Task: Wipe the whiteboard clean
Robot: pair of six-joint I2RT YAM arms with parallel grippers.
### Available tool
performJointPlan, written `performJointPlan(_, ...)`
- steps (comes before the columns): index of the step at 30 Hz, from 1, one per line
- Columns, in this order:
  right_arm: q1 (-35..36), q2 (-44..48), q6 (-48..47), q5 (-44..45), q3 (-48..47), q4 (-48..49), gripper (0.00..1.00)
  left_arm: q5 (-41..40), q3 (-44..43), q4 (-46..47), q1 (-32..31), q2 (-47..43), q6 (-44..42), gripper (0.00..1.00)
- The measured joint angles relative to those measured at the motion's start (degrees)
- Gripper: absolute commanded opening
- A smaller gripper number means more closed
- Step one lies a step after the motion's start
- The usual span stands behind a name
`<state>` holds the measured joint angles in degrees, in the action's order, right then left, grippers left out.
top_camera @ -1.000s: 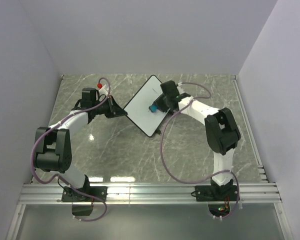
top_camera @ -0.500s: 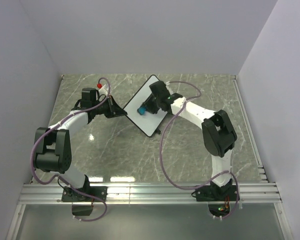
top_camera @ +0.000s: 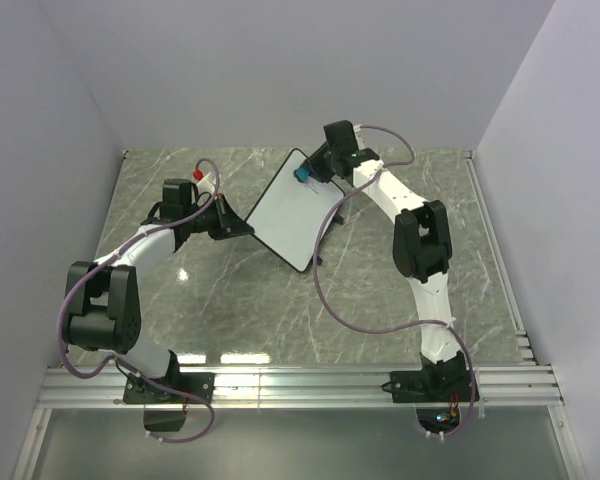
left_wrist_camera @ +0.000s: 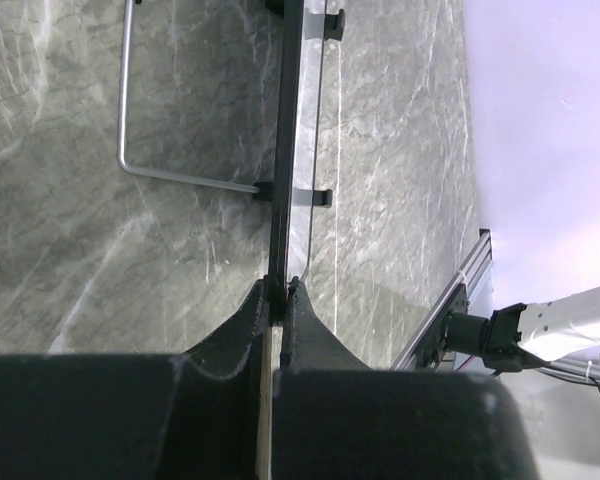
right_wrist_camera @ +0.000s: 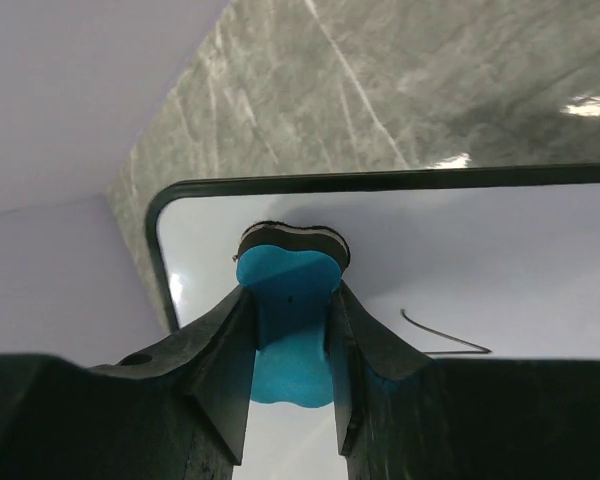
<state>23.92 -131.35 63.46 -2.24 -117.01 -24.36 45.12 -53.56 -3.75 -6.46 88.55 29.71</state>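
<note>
The whiteboard (top_camera: 290, 208), white with a thin black frame, is held tilted above the marble table. My left gripper (top_camera: 237, 226) is shut on its left edge; the left wrist view shows the board edge-on (left_wrist_camera: 298, 190) between the jaws. My right gripper (top_camera: 307, 175) is shut on a small blue eraser (right_wrist_camera: 288, 330) and presses its dark felt pad against the board's far corner (right_wrist_camera: 170, 215). A thin dark pen mark (right_wrist_camera: 442, 338) remains on the board beside the right finger. The eraser also shows in the top view (top_camera: 303, 174).
A metal wire stand (left_wrist_camera: 130, 130) hangs off the board's back. The marble table (top_camera: 230, 290) is ringed by white walls, with an aluminium rail (top_camera: 300, 385) at the near edge. Purple cables loop from both arms.
My right gripper has swept the eraser from the board's middle toward its left side, then up to the far top corner. The left gripper and board have stayed put.
</note>
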Motion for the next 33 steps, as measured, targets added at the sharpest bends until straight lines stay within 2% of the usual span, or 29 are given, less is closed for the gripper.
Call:
performJointPlan(6,0.11,-2.14,2.19,-2.16,-4.02,2.75,0.00,0.07,-0.02,-0.17,-0.02,0.00,0.00,0.00)
performJointPlan(9,0.35,-2.01,2.84,-2.47,-2.97,5.03,0.00,0.04,-0.02,-0.20,-0.02,0.00,0.00,0.00)
performJointPlan(17,-0.20,5.88,4.63,-2.89,15.37,14.40,0.00,0.07,-0.02,-0.37,-0.02,0.00,0.15,0.00)
performJointPlan(26,-1.75,13.11,5.33,-2.27,31.63,16.65,0.00,0.28,-0.02,-0.17,-0.07,0.00,0.07,0.00)
performJointPlan(33,-1.79,13.75,5.68,-2.12,32.81,15.67,0.00,0.46,-0.02,-0.11,-0.11,0.00,0.02,0.00)
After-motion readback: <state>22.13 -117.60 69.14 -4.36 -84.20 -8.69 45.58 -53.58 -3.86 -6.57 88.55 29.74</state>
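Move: The right hand holds the eraser on the tilted whiteboard near its far top corner; the leftover pen mark lies about 3 cm back, 3 cm right and 3 cm lower. That corner is some 5 cm ahead, 1 cm left and 3 cm higher; the board's middle is about 8 cm back, 1 cm left and 6 cm lower. From the left hand, clamping the board's near-left corner, the mark is roughly 10 cm ahead, 14 cm right and 5 cm higher. Left gripping the board, right wipes outward slightly, then about 12 cm back, down and right past the mark. ##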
